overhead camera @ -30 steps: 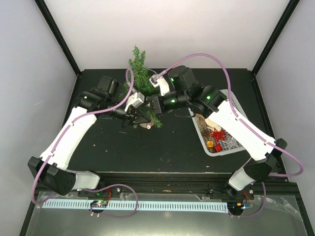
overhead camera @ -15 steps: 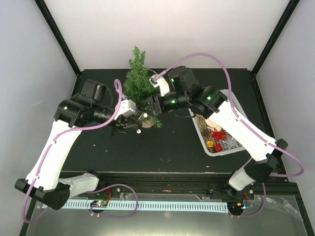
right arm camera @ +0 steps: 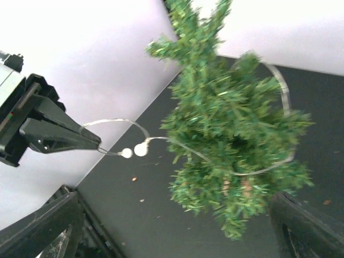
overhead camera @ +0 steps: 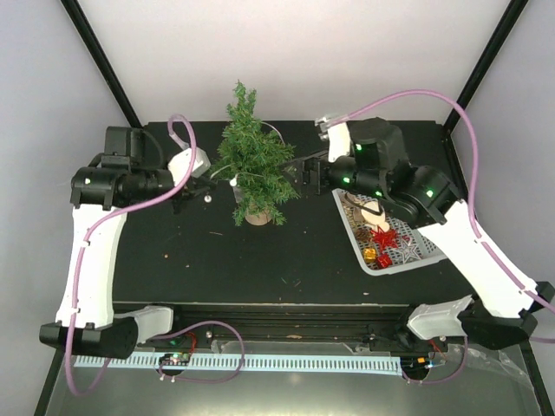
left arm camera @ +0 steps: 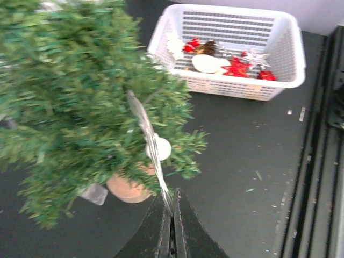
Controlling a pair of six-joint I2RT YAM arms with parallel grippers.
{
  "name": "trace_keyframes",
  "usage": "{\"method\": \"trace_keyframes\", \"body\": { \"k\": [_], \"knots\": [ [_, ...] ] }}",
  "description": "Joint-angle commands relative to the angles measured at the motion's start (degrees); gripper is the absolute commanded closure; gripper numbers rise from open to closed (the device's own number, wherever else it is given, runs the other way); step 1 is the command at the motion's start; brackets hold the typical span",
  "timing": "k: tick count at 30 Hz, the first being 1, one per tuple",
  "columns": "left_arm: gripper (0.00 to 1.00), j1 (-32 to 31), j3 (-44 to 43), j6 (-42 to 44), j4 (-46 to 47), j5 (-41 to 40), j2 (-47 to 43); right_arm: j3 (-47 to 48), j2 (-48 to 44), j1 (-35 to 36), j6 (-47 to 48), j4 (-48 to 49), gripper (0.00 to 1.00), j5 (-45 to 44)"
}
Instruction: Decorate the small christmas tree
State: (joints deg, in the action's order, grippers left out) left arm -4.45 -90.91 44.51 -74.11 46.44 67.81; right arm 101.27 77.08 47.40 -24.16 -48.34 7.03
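The small christmas tree (overhead camera: 253,165) stands upright on its light-wood stump (overhead camera: 257,217) at the table's back middle. A thin silver ribbon (left arm camera: 147,126) with white beads (right arm camera: 141,149) loops around the tree. My left gripper (overhead camera: 199,185) is just left of the tree and shut on one end of the ribbon; the left wrist view (left arm camera: 173,212) shows the strand pinched between the jaws. My right gripper (overhead camera: 305,170) is just right of the tree, open wide and empty, and the tree (right arm camera: 231,134) fills its wrist view.
A white basket (overhead camera: 414,251) at the right holds red and silver stars, a gold piece and a pale wooden ornament; it also shows in the left wrist view (left arm camera: 293,64). White walls and black frame posts close the back. Small crumbs lie on the black table (overhead camera: 260,269).
My left gripper has drawn back left from the tree's base, pulling the ribbon end with it. My right gripper has pulled away to the right, out of the branches.
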Motion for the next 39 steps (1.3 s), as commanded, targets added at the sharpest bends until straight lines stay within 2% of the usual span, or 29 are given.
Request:
{"method": "trace_keyframes", "body": {
  "k": [1,12,18,28,34,39],
  "knots": [
    [0.98,4.0,-4.5,2.9,1.0,-1.4,3.2,-1.4,-2.8,-1.2,1.5,-1.8,0.06,-8.3],
    [0.98,8.0,-12.5,1.7,10.0,-8.2,11.5,-4.7,-5.7,-2.0,1.6,-2.6,0.06,-10.0],
    [0.98,8.3,-10.7,0.5,22.3,-12.2,12.6,-5.8,-6.3,-2.0,1.1,-2.8,0.06,-9.5],
    [0.99,8.0,-7.6,-2.9,40.5,-14.0,17.4,-7.6,-7.5,-2.0,-0.1,-2.8,0.06,-9.2],
    [0.99,6.5,-6.6,-1.8,47.3,-12.2,21.4,-8.2,-8.0,-2.0,-1.0,-3.6,0.06,-9.7],
    [0.98,5.9,-2.0,-3.8,56.2,-9.3,21.6,-9.3,-8.8,-2.0,-1.8,-3.9,0.06,-9.9]
  ]
}}
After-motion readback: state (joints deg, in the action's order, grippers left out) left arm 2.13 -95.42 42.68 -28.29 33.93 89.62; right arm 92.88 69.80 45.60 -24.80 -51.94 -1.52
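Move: The left fingers, still shut on the light string, have the christmas tree's middle about 15 cm ahead, 11 cm to the right and 16 cm lower. The clear battery box hangs in its branches, roughly 16 cm ahead, 6 cm right and 26 cm below those fingers. From the empty right hand, already open, the tree's middle is some 15 cm ahead, 12 cm left and 22 cm below; the ornament basket is about 11 cm ahead, 31 cm right and 38 cm below. Bring the left gripper forward about 23 cm past the tree's left side, bearing a little left, and keep the fingers shut on the string so it trails towards the rear. Tip the fingers up and swing them counter-clockwise on the way. Meanwhile ease the open, empty right hand some 5 cm to the right and a little down. ##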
